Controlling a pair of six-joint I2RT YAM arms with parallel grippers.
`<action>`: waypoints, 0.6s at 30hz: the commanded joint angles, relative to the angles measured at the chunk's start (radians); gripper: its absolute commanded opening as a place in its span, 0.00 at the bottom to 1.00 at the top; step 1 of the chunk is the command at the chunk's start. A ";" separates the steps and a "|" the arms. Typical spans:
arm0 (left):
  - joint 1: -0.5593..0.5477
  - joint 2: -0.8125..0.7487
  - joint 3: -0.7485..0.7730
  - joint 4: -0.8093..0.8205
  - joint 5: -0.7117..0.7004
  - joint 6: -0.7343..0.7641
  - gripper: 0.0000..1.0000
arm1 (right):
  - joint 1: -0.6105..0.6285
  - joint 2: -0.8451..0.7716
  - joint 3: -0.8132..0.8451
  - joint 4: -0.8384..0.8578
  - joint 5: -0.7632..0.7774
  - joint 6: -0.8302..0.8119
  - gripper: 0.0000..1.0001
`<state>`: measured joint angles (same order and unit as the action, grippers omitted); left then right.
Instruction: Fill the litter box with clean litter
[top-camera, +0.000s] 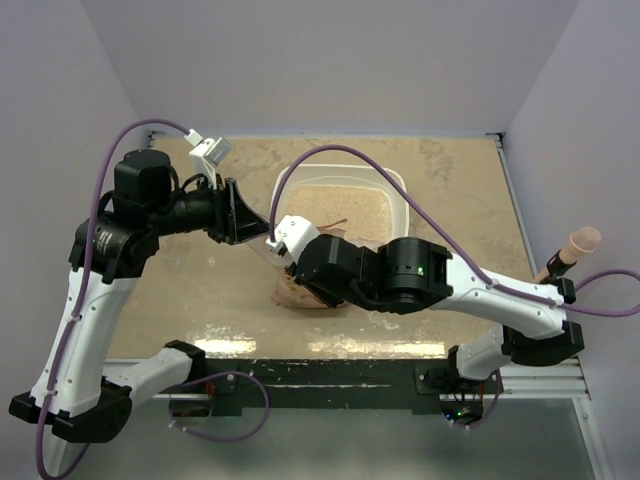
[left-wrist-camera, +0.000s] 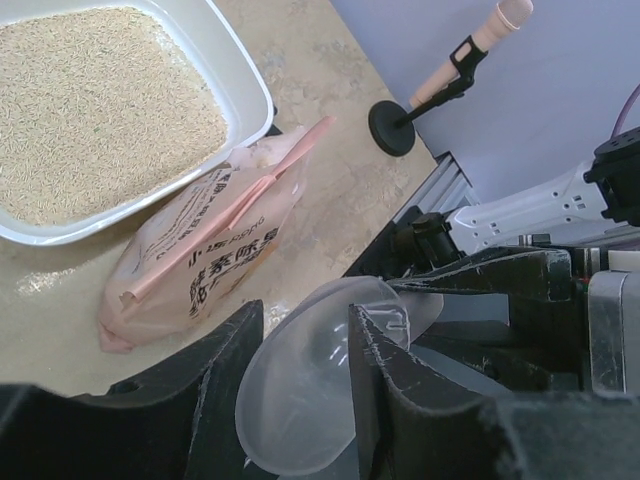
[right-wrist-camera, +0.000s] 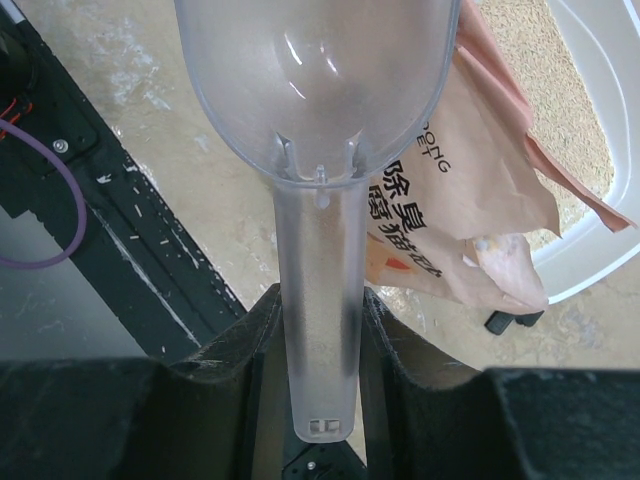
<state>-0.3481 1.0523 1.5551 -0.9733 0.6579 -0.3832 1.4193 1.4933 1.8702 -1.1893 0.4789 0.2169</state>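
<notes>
The white litter box (top-camera: 397, 186) stands at the middle back of the table with pale clean litter (top-camera: 340, 205) spread in it; it also shows in the left wrist view (left-wrist-camera: 252, 100) with the litter (left-wrist-camera: 90, 100). An orange-pink printed bag (left-wrist-camera: 200, 260) lies against its near rim. My right gripper (right-wrist-camera: 320, 300) is shut on the handle of a clear plastic scoop (right-wrist-camera: 320, 100), empty, held over the bag (right-wrist-camera: 470, 200). My left gripper (left-wrist-camera: 305, 320) has its jaws on either side of the scoop's bowl (left-wrist-camera: 300, 400); contact is unclear.
A beige-handled tool (top-camera: 572, 248) leans in a black stand (left-wrist-camera: 392, 128) at the table's right edge. The black front rail (top-camera: 320, 375) runs along the near edge. Grey walls close in the back and both sides.
</notes>
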 joint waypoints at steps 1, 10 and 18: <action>-0.002 0.002 0.000 0.031 0.031 -0.014 0.41 | 0.016 -0.004 0.032 0.030 0.015 -0.021 0.00; -0.002 0.002 -0.010 0.042 0.062 -0.005 0.13 | 0.020 -0.038 -0.006 0.023 0.075 0.001 0.00; -0.002 -0.008 -0.021 0.047 0.075 0.007 0.00 | 0.020 -0.041 -0.006 0.052 0.158 0.061 0.18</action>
<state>-0.3473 1.0565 1.5398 -0.9440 0.7078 -0.3813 1.4399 1.4853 1.8568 -1.2076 0.5327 0.2195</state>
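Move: The clear scoop is still held by its handle in the right hand; its bowl's middle lies about 5 cm right, 2 cm back and 3 cm below the left hand, the near rim between the left fingers. From the left hand, the litter bag is some 9 cm ahead, 11 cm right and 28 cm below; the litter box, 28 cm ahead, 17 cm right. From the right hand, the bowl is about 4 cm ahead, 9 cm left and 3 cm above. The left fingers, nearly still, close about halfway and pinch the scoop's rim; the right keeps its handle grip. ##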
